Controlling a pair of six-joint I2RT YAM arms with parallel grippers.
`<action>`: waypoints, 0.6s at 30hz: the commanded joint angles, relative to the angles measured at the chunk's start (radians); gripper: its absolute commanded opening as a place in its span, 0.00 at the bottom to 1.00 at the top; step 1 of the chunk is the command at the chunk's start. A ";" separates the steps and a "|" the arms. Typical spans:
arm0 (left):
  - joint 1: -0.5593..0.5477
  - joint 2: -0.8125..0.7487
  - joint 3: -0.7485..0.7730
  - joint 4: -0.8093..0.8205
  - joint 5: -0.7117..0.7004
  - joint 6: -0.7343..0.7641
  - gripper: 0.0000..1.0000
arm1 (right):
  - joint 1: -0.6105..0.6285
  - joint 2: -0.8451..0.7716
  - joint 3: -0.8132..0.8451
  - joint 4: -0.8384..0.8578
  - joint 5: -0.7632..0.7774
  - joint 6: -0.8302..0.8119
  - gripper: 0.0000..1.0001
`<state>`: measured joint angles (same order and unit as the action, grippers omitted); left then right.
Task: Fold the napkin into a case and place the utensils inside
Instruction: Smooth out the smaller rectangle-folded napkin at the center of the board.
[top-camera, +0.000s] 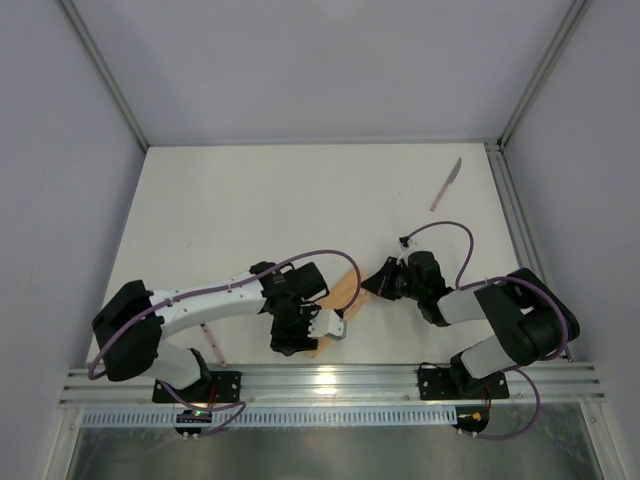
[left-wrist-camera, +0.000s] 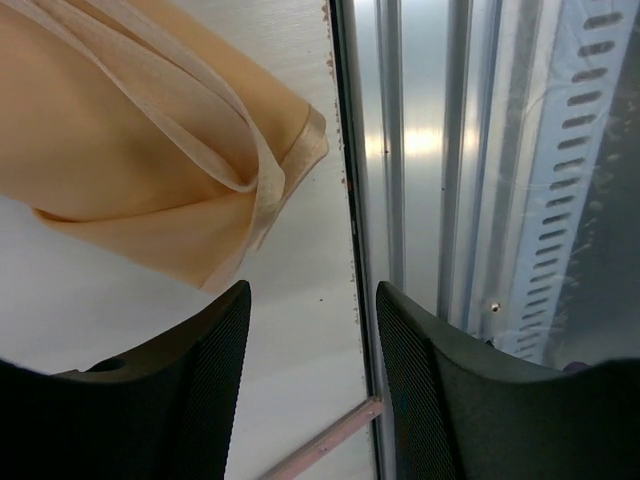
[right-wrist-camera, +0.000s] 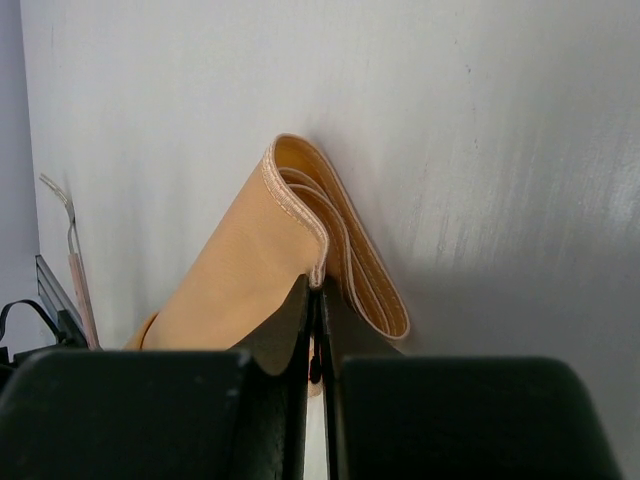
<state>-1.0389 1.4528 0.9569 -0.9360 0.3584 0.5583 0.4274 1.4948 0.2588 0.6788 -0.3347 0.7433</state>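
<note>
The peach napkin (top-camera: 345, 290) lies folded into a narrow strip near the table's front edge, between the two grippers. My right gripper (right-wrist-camera: 318, 285) is shut on a hemmed edge of the napkin (right-wrist-camera: 250, 260) and holds that layer up, so the far end gapes open. My left gripper (left-wrist-camera: 312, 300) hangs open over bare table by the napkin's near corner (left-wrist-camera: 130, 150), with nothing between its fingers. The knife (top-camera: 446, 185) lies far back on the right. The fork (top-camera: 213, 347) lies by the left arm's base, and its tines (right-wrist-camera: 66, 205) show in the right wrist view.
A metal rail (top-camera: 330, 380) runs along the table's front edge, close beside my left gripper (top-camera: 298, 335). A slim pink handle (left-wrist-camera: 320, 445) lies on the table below the left fingers and reaches the edge. Grey walls close in the sides and back.
</note>
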 joint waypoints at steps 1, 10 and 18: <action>-0.016 -0.019 -0.018 0.093 -0.070 0.019 0.56 | 0.016 0.028 0.005 -0.041 0.069 -0.004 0.04; -0.021 0.043 -0.193 0.466 -0.337 -0.001 0.38 | 0.025 0.061 -0.012 0.025 0.100 0.053 0.04; 0.023 0.050 -0.299 0.786 -0.621 0.032 0.08 | 0.039 0.079 0.011 0.048 0.125 0.082 0.04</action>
<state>-1.0523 1.4742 0.7147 -0.3683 -0.1204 0.5667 0.4515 1.5494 0.2607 0.7647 -0.2741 0.8246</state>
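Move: The napkin's near-left end, with its loose flap, lies about 7 cm ahead of my left hand, straight in line and some 5 cm below. The napkin's far-right corner, already pinched by my right hand, is roughly 17 cm ahead and 14 cm to the right of my left hand; the fork lies about 20 cm to its left and 8 cm ahead. From my right hand, that near-left end is some 10 cm back and 13 cm to the left. I sweep my left hand forward about 10 cm, sinking some 5 cm over the first part and then going on level into the napkin's near-left end, while the fingertips swing forward by about 30 degrees. On the way I close the half-open fingers and pinch the loose flap there. My right hand keeps its pinch on the far-right corner, easing barely forward. ##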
